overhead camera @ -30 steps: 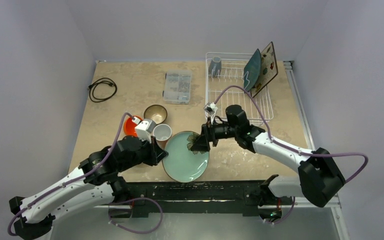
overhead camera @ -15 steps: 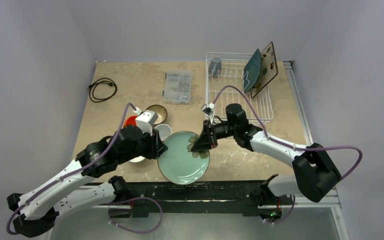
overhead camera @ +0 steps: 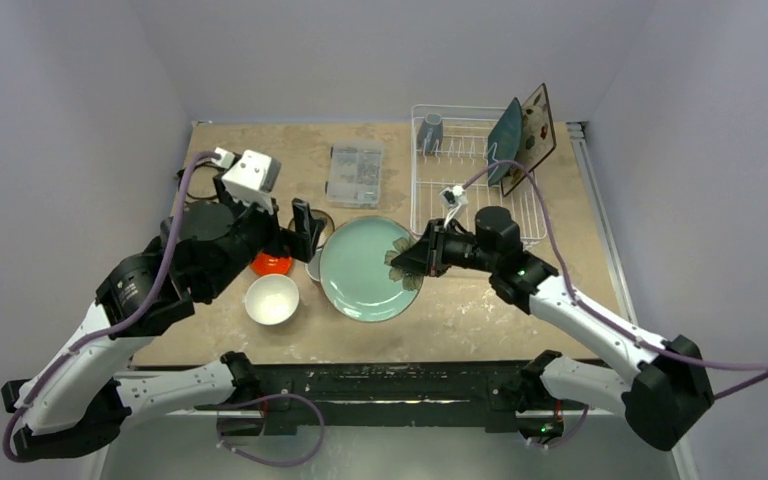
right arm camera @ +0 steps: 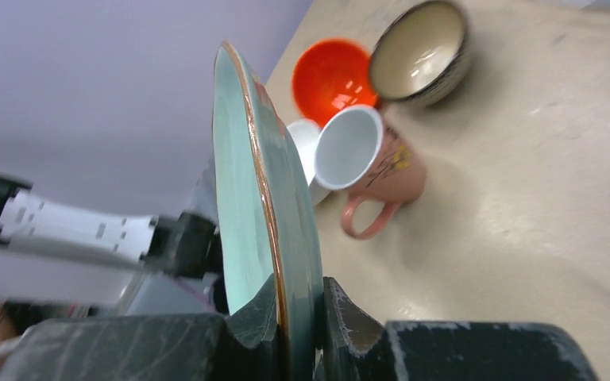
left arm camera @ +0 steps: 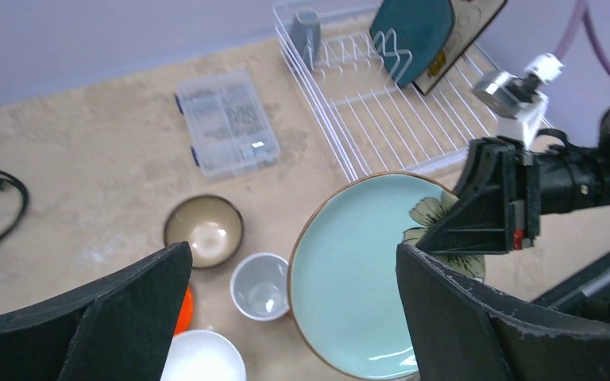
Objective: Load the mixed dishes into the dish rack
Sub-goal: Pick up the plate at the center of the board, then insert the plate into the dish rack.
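Note:
My right gripper (overhead camera: 407,262) is shut on the rim of the round pale green plate (overhead camera: 365,268), holding it tilted above the table; both pads pinch its edge in the right wrist view (right arm camera: 298,317). My left gripper (overhead camera: 300,225) is open and empty, raised left of the plate, which shows below it (left arm camera: 357,270). The salmon-pink mug (right arm camera: 373,163), orange bowl (right arm camera: 333,75), brown bowl (left arm camera: 204,230) and white bowl (overhead camera: 271,298) sit on the table left of the plate. The white wire dish rack (overhead camera: 475,185) holds the grey-blue mug (overhead camera: 430,130), teal plate (overhead camera: 505,140) and floral plate (overhead camera: 535,125).
A clear plastic compartment box (overhead camera: 354,175) lies left of the rack. A coiled black cable (overhead camera: 205,178) lies at the back left. Walls close in the table on three sides.
My left gripper has let go of the plate's left edge and risen back-left. My right gripper has carried the plate up and toward the rack. The white bowl is now uncovered.

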`<state>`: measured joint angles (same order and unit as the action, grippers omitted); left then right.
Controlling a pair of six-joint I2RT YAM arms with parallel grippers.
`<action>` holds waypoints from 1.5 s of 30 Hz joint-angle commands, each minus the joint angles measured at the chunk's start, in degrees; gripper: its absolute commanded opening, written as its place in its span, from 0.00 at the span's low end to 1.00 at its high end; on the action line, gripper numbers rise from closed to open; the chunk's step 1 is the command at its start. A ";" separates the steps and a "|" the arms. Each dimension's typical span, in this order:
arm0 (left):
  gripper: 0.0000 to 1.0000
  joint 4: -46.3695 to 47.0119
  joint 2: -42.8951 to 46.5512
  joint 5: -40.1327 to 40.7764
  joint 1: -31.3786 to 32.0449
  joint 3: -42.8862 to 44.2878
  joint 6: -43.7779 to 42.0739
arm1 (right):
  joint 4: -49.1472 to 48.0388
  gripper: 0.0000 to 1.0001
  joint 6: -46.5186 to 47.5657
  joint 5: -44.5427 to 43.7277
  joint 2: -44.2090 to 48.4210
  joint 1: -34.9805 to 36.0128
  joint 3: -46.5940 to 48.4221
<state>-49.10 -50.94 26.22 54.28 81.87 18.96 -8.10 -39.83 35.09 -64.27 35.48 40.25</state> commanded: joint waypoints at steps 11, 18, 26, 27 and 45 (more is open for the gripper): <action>0.99 31.35 -5.50 19.87 -0.14 -10.57 -38.94 | 19.82 0.00 -11.35 -67.67 32.80 -0.35 -0.20; 0.99 34.82 -0.72 14.80 -0.14 -18.09 -35.33 | 25.99 0.00 -3.11 -76.58 26.13 -0.34 7.73; 0.97 34.34 -2.86 14.93 -0.14 -18.24 -33.99 | 22.48 0.00 4.12 -79.84 16.45 -0.33 14.53; 0.97 34.34 -2.97 14.92 -0.14 -18.31 -33.73 | 21.85 0.00 4.83 -80.14 15.53 -0.35 15.10; 0.96 36.29 -5.67 16.27 -0.14 -19.63 -34.57 | 15.35 0.00 19.52 -88.28 7.24 -0.34 18.09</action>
<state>-15.05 -56.25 41.36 54.28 62.13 -15.62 18.52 -26.63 -45.69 -55.57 35.11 54.28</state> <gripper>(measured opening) 0.965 0.136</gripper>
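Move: The dish rack, where the right hand is taking the green plate, has its middle about 29 cm ahead, 19 cm to the right and 16 cm below. Inside it, the dark teal plate stands some 40 cm ahead and 25 cm right of the hand, the flowered square plate about 6 cm right of that teal plate, and the grey mug roughly 45 cm ahead, 6 cm right. From the left hand the rack's middle lies around 30 cm ahead, 42 cm right and well below. Keeping its pinch on the green plate's rim, the right hand swings about 21 cm right and 10 cm forward towards the rack, ending some 6 cm higher after a rise and a dip. Meanwhile its fingers turn some 70 degrees clockwise to point forward, and the hand rolls left side down. The empty, open left hand reaches about 8 cm forward, rising then sinking to end slightly lower, and rolls left side up. ##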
